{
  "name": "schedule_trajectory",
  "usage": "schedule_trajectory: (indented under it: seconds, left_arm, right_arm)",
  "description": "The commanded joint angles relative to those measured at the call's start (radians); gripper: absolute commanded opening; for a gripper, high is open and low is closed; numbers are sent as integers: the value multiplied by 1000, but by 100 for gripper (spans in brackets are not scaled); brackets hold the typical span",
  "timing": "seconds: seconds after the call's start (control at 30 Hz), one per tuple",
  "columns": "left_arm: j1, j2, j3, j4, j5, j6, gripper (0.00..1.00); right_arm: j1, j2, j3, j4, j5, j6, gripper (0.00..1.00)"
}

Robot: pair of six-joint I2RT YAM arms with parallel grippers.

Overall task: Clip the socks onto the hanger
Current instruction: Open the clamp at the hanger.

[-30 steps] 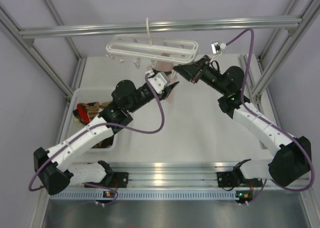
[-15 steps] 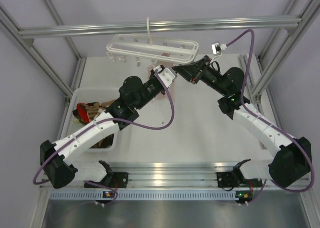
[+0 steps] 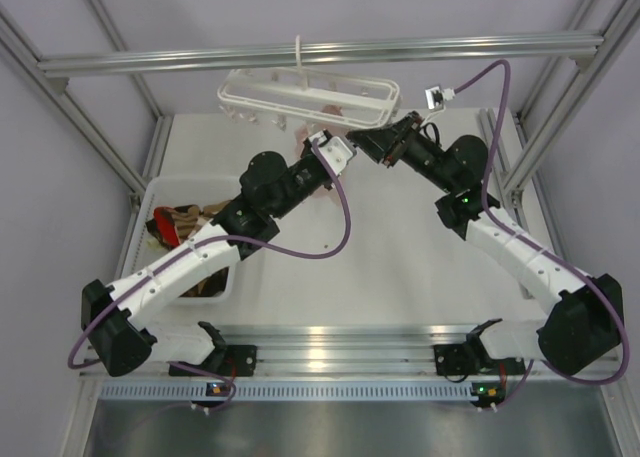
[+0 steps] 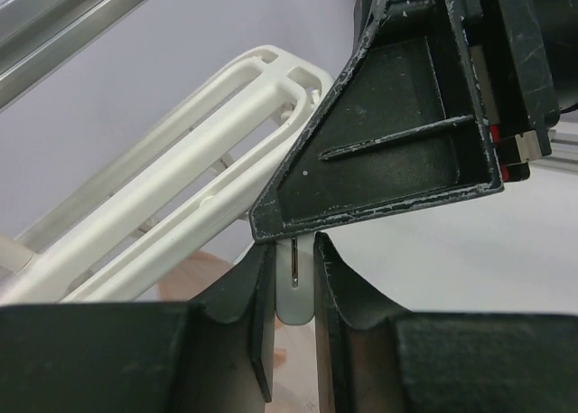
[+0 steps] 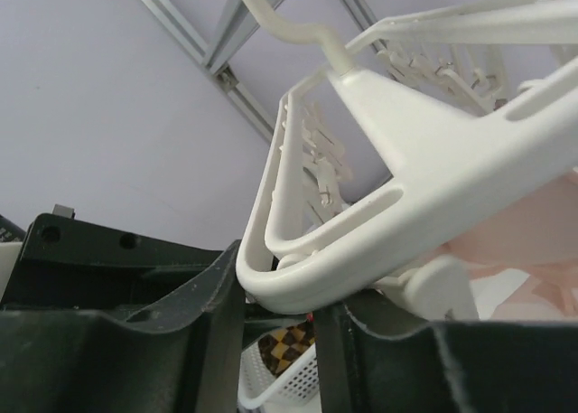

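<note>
The white hanger (image 3: pixel 310 95) hangs by its hook from the top rail. My left gripper (image 3: pixel 338 149) is just under its right half, and in the left wrist view (image 4: pixel 293 252) its fingers are shut on one dangling white clip (image 4: pixel 294 291). My right gripper (image 3: pixel 353 137) is at the hanger's right end. In the right wrist view (image 5: pixel 282 291) its jaws stand apart with the hanger's rounded end (image 5: pixel 361 241) resting at the tips. Argyle socks (image 3: pixel 185 220) lie in the basket at the left, and one sock (image 5: pixel 287 351) shows between the right fingers.
A white mesh basket (image 3: pixel 150 192) stands at the table's left side. Pale pink fabric (image 3: pixel 305 135) hangs under the hanger, also at the right of the right wrist view (image 5: pixel 528 237). Aluminium frame posts (image 3: pixel 540 137) rise on both sides. The two grippers are almost touching.
My left arm moved slightly sideways under the hanger and its jaws closed on a clip. The right jaws loosened at the hanger's end, and the hanger shifted slightly right.
</note>
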Motion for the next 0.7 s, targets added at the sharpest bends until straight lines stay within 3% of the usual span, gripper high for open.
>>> schedule_trajectory:
  seconds: [0.0,0.13,0.17,0.2,0.23,0.33,0.53,0.63,0.67]
  left_arm:
    - [-13,-2,15,20,56,7,0]
    - [-13,0,13,15,42,-9,3]
    - [-13,0,13,15,35,-13,10]
    - [-13,-5,16,11,15,-28,26]
    - [-12,-3,21,3,2,-41,35]
    - [-13,-6,53,-46,-60,-101,52]
    - [-9,-104,43,-155,-33,-203,59]
    - [61,-157,81,-289,98,-298,59]
    - [103,-164,98,-336,245,-335,59]
  right_arm:
    - [13,-4,26,14,12,16,28]
    - [13,-1,30,7,15,15,6]
    - [13,-2,29,7,12,14,0]
    - [13,-2,27,5,9,13,0]
    - [13,-4,23,7,2,11,0]
    - [6,2,21,11,-18,7,0]
    - [-2,24,38,30,-57,16,0]
    - [-7,32,46,30,-70,11,0]
    - [-10,35,47,28,-72,8,0]
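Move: The clamp is between the left fingertips, its middle practically at the left hand point. From the right hand it lies level ahead, about 1 cm left and 2 cm below the still-open fingers. Counted from the left hand, the hanger's right end is some 4 cm ahead, 6 cm right and 3 cm up; the hanger's middle is about 7 cm ahead, 8 cm left and 4 cm up; the pink sock hangs roughly 8 cm ahead, 3 cm left and 5 cm lower. The clamp passes from left to right hand: the right fingers, staying in place beside the hanger's end, close to nearly shut on its upper part. Then the left fingers open wide, let go of its lower end and drop about 2 cm, before drawing back and left roughly 3 cm, the hand tipping down some 15 degrees. ##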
